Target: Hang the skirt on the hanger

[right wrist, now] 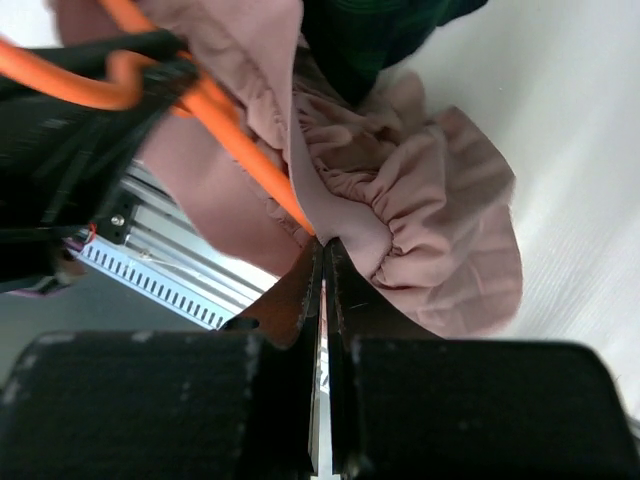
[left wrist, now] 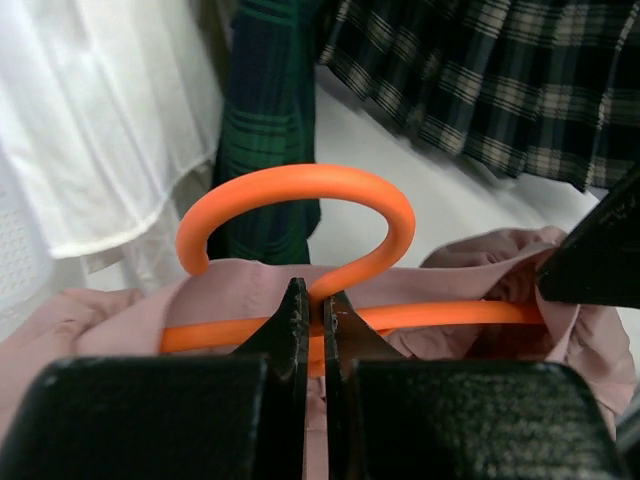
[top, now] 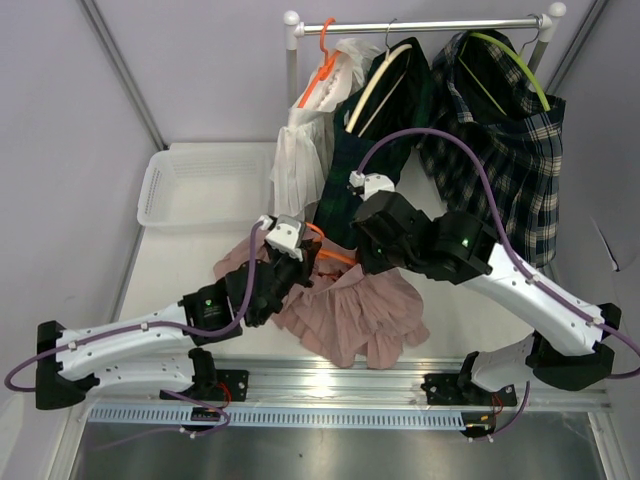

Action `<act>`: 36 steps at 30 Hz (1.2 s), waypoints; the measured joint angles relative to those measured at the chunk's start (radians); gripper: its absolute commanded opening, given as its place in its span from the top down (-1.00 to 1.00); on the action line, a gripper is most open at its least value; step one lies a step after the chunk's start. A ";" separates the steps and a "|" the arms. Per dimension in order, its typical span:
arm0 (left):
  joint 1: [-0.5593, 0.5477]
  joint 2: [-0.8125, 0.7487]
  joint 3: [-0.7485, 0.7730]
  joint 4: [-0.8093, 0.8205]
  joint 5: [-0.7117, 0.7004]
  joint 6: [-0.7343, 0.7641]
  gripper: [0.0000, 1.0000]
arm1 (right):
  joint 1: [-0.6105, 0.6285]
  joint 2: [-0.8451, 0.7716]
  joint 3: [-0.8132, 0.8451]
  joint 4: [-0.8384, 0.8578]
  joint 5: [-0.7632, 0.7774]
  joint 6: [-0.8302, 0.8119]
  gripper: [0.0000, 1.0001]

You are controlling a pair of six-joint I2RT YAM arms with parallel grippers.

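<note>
The pink ruffled skirt [top: 365, 315] hangs crumpled above the white table between both arms, partly draped over an orange hanger [top: 335, 255]. In the left wrist view the hanger's hook [left wrist: 300, 182] curves up above the pink skirt [left wrist: 120, 320], and my left gripper [left wrist: 320, 300] is shut on the hanger's neck just below the hook. My right gripper [right wrist: 322, 243] is shut on the gathered waistband of the skirt [right wrist: 440, 230], right beside the hanger's sloping arm [right wrist: 235, 135]. Seen from above, my left gripper [top: 300, 262] and right gripper [top: 352, 262] sit close together.
A clothes rail [top: 420, 25] at the back carries a white garment [top: 300, 150] on an orange hanger, a dark green plaid skirt [top: 345, 170], and a checked skirt [top: 510, 150] on a lime hanger. A white basket [top: 200, 185] stands back left. A metal rail [top: 330, 385] runs along the near edge.
</note>
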 measured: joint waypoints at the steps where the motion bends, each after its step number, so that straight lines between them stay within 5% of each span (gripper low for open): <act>1: -0.001 0.005 0.006 -0.005 0.011 -0.002 1.00 | 0.008 0.002 0.010 -0.004 0.002 0.001 1.00; 9: -0.004 0.081 0.120 -0.078 0.093 -0.034 1.00 | 0.046 0.008 0.049 -0.012 0.020 0.007 1.00; 15: -0.004 0.095 0.138 -0.135 0.132 -0.051 1.00 | 0.046 -0.050 -0.091 0.058 0.018 0.008 0.99; 22: 0.003 0.113 0.175 -0.183 0.189 -0.057 1.00 | 0.048 -0.188 -0.241 0.157 0.001 -0.017 0.29; 26: 0.012 0.112 0.195 -0.202 0.225 -0.064 1.00 | 0.050 -0.304 -0.333 0.232 -0.027 -0.041 0.06; 36: 0.034 0.100 0.261 -0.247 0.308 -0.070 1.00 | 0.051 -0.481 -0.431 0.402 -0.072 -0.157 -0.18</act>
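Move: The right hand already pinches the pink skirt's waistband corner over the orange hanger's right end, right at its fingertips; the hanger's neck is some 13 cm to its left and 4 cm ahead. The skirt's body hangs about 15 cm below and 5 cm nearer the base; the green dress's hem is roughly 8 cm ahead and 5 cm left. From the left hand, which holds that neck, the pinched corner lies about 13 cm right, 4 cm back and slightly lower. Lifting barely a centimetre and then dipping 2–3 cm, the right hand opens its fingers to past half and lets go of the waistband, then backs off up, back towards its base and to the right, tilting up by some 25 degrees. The left hand keeps the hanger's neck pinched, carrying it about 4 cm right, slightly back and finally up while turning clockwise some 15 degrees. ##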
